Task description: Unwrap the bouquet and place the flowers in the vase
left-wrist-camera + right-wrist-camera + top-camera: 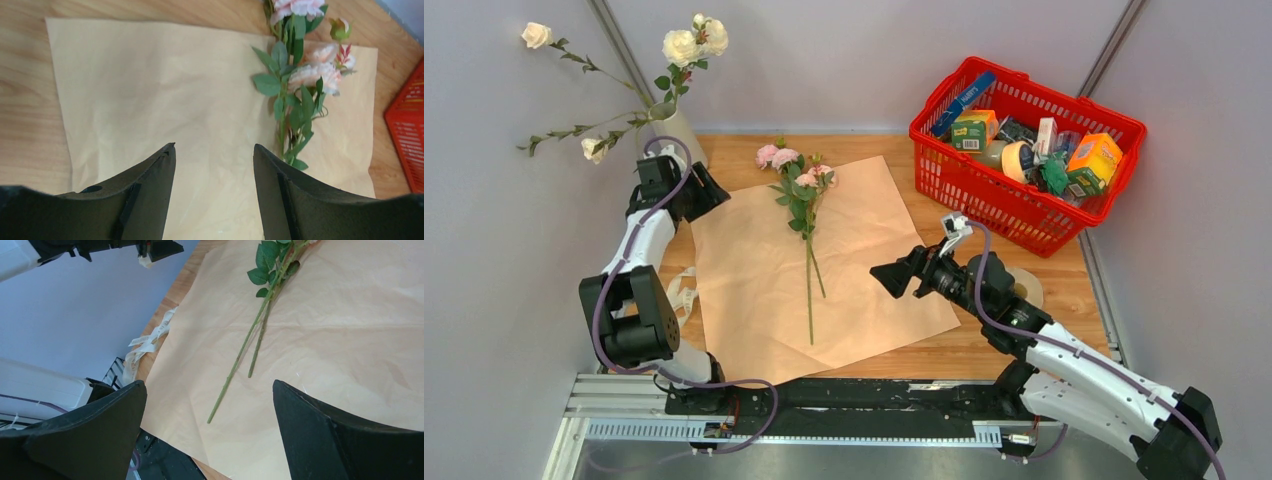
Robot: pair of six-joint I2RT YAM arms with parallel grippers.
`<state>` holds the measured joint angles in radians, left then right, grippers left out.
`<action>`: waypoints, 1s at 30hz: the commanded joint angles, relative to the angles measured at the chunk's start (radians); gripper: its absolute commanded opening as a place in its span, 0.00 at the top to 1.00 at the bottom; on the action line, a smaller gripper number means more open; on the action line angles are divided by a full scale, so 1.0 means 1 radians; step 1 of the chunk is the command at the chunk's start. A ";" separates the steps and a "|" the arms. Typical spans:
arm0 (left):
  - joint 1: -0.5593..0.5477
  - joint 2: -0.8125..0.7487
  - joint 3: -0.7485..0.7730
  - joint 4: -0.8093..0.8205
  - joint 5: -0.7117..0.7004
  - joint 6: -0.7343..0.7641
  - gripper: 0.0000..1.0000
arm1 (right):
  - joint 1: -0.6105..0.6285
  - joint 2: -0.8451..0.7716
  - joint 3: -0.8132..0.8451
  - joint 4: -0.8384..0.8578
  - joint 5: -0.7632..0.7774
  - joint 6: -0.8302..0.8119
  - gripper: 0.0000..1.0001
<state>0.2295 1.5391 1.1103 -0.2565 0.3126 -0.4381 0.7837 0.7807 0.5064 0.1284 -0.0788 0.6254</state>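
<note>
The bouquet lies unwrapped: its peach paper [744,270] is spread flat on the table, with two pink flowers [799,185] lying across it, stems toward the near edge. The off-white vase [679,130] stands at the back left and holds several cream roses [682,45]. My left gripper [716,193] hovers open beside the vase, over the paper's [150,90] far left corner, left of the pink flowers [300,75]. My right gripper [882,278] hangs open above the paper's [325,330] right side, with the stem ends [245,347] ahead of it. Neither gripper holds anything.
A cream ribbon [682,290] lies loose off the paper's left edge. A red basket [944,165] full of packets stands at the back right. A tan tape roll [1027,288] sits behind my right arm. Grey walls close in both sides.
</note>
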 commanded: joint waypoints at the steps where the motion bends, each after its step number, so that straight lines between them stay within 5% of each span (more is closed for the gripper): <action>1: 0.004 -0.106 -0.035 -0.010 0.078 0.013 0.34 | -0.004 0.008 0.034 -0.032 0.040 0.043 0.00; 12: 0.004 -0.234 -0.009 0.008 0.105 0.096 0.33 | -0.004 0.015 0.023 -0.036 0.002 0.037 0.00; 18: 0.002 -0.240 0.205 -0.133 0.036 0.143 0.33 | -0.004 0.054 -0.003 0.074 0.010 0.077 0.00; 22: -0.033 -0.255 0.304 -0.261 -0.061 0.199 0.31 | -0.004 0.137 0.006 0.024 0.169 0.100 0.00; 24: -0.074 -0.278 0.319 -0.257 -0.124 0.213 0.31 | -0.003 0.160 -0.051 0.147 0.105 0.128 0.00; 30: -0.102 -0.316 0.370 -0.294 -0.227 0.248 0.31 | -0.006 0.221 0.047 0.068 0.137 0.042 0.00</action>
<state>0.1390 1.2736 1.4414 -0.5076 0.1646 -0.2352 0.7822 0.9871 0.4778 0.1661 0.0513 0.7036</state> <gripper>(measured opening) 0.692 0.998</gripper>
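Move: The pink flowers lie with their middle about 15 cm ahead, 25 cm left and 20 cm below the empty right hand. The wrapping paper beneath them centres some 10 cm ahead and 22 cm left, the paper roll about 4 cm ahead and 31 cm right. From the left hand, also empty, the flowers' middle lies roughly 6 cm back, 24 cm right and 14 cm down, the vase about 19 cm ahead and 15 cm left. Upward goes the left hand, climbing about 20 cm beside the vase after first drawing back some 3 cm; its open fingers tip up about 20 degrees and its left side rolls up. The right hand hovers, then late on sinks about 5 cm and eases forward a little, closing in on the pink flowers, fingers wide open and tipping slightly down. ##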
